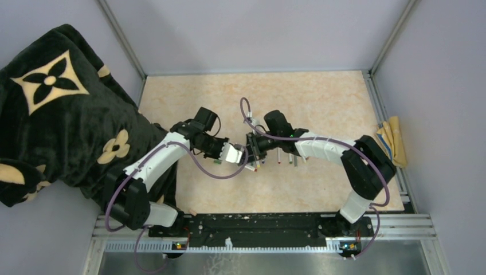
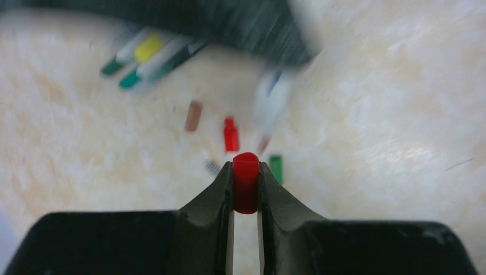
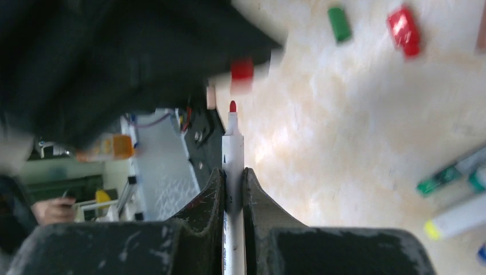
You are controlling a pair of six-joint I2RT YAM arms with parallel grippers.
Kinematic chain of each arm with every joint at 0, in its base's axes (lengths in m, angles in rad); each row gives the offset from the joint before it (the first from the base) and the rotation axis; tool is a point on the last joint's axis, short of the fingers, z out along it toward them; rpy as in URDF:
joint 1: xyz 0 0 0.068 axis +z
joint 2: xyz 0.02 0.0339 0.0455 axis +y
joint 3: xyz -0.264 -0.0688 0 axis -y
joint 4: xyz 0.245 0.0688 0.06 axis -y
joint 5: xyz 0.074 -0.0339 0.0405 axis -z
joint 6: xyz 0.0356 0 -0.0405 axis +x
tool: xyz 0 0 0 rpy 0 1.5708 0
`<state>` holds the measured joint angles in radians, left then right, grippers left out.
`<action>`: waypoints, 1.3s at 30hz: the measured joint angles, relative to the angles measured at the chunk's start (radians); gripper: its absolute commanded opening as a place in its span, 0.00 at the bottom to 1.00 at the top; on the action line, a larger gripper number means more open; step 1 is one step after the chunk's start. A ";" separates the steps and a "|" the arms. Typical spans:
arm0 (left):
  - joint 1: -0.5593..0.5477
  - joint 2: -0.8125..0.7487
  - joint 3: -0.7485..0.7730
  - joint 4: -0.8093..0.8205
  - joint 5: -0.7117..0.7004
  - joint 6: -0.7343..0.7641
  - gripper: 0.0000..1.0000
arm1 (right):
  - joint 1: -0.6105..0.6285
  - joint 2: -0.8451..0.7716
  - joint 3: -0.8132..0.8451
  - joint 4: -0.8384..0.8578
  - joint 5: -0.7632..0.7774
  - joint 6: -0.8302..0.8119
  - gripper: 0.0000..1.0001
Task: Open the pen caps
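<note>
My left gripper (image 2: pixel 245 169) is shut on a red pen cap (image 2: pixel 245 186), held upright between the fingertips above the table. My right gripper (image 3: pixel 233 172) is shut on a white pen (image 3: pixel 233 143) whose bare red tip points at the left gripper's cap (image 3: pixel 242 70), a short gap away. In the top view the two grippers (image 1: pixel 232 153) (image 1: pixel 252 146) face each other at mid-table. Loose caps lie below: brown (image 2: pixel 193 116), red (image 2: pixel 231 134) and green (image 2: pixel 275 168). Several pens (image 2: pixel 150 57) lie in a blurred cluster beyond them.
A dark blanket with a cream flower pattern (image 1: pixel 51 114) covers the left side and overlaps the table's left edge. Folded yellow cloth (image 1: pixel 392 137) lies at the right edge. More pens (image 1: pixel 286 157) lie under the right wrist. Metal frame posts stand at the back corners.
</note>
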<state>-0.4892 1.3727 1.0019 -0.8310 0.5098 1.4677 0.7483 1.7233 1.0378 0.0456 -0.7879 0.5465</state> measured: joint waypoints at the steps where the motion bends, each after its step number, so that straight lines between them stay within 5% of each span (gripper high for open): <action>1: 0.009 0.003 0.004 0.008 -0.028 0.005 0.00 | -0.005 -0.017 -0.012 -0.013 -0.006 -0.008 0.00; 7: 0.185 0.048 0.040 0.062 -0.132 0.041 0.00 | -0.025 -0.136 -0.123 -0.177 -0.045 -0.039 0.00; 12: 0.217 0.073 0.052 0.077 -0.138 0.039 0.00 | -0.025 -0.181 -0.130 -0.248 0.049 -0.058 0.00; 26: 0.214 0.216 -0.025 0.133 -0.049 -0.124 0.04 | -0.033 -0.190 -0.129 -0.235 0.887 -0.012 0.00; 39: 0.214 0.254 -0.049 0.182 -0.066 -0.172 0.65 | -0.033 -0.031 -0.129 -0.142 1.088 0.015 0.00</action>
<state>-0.2752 1.6272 0.9527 -0.6495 0.4442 1.2953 0.7155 1.6924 0.9085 -0.0959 0.3004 0.5617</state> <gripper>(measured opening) 0.533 0.062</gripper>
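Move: The left hand, already holding the pulled-off red cap, is bound for a bare cap spot about 5 cm ahead, 5 cm left and 10 cm below. Around that spot lie the green cap, 2 cm ahead and 4 cm left of the hand, and the loose red cap, 5 cm straight ahead. The right hand, holding the uncapped red pen, has its pen spot some 8 cm ahead, 14 cm right and 12 cm below; the dark-red pen lies just right of that spot, the capped pens about 7 cm ahead and 6 cm right of the hand. Apart on a diagonal first: the left hand carries the red cap about 10 cm forward and left, then eases back slightly, sinks 8 cm to the loose caps and opens, letting go. The right hand backs off right, then sweeps forward and right over the capped pens while sinking, turning clockwise and tipping from sideways to forward-down, still pinching the red pen as it nears the dark-red one. ##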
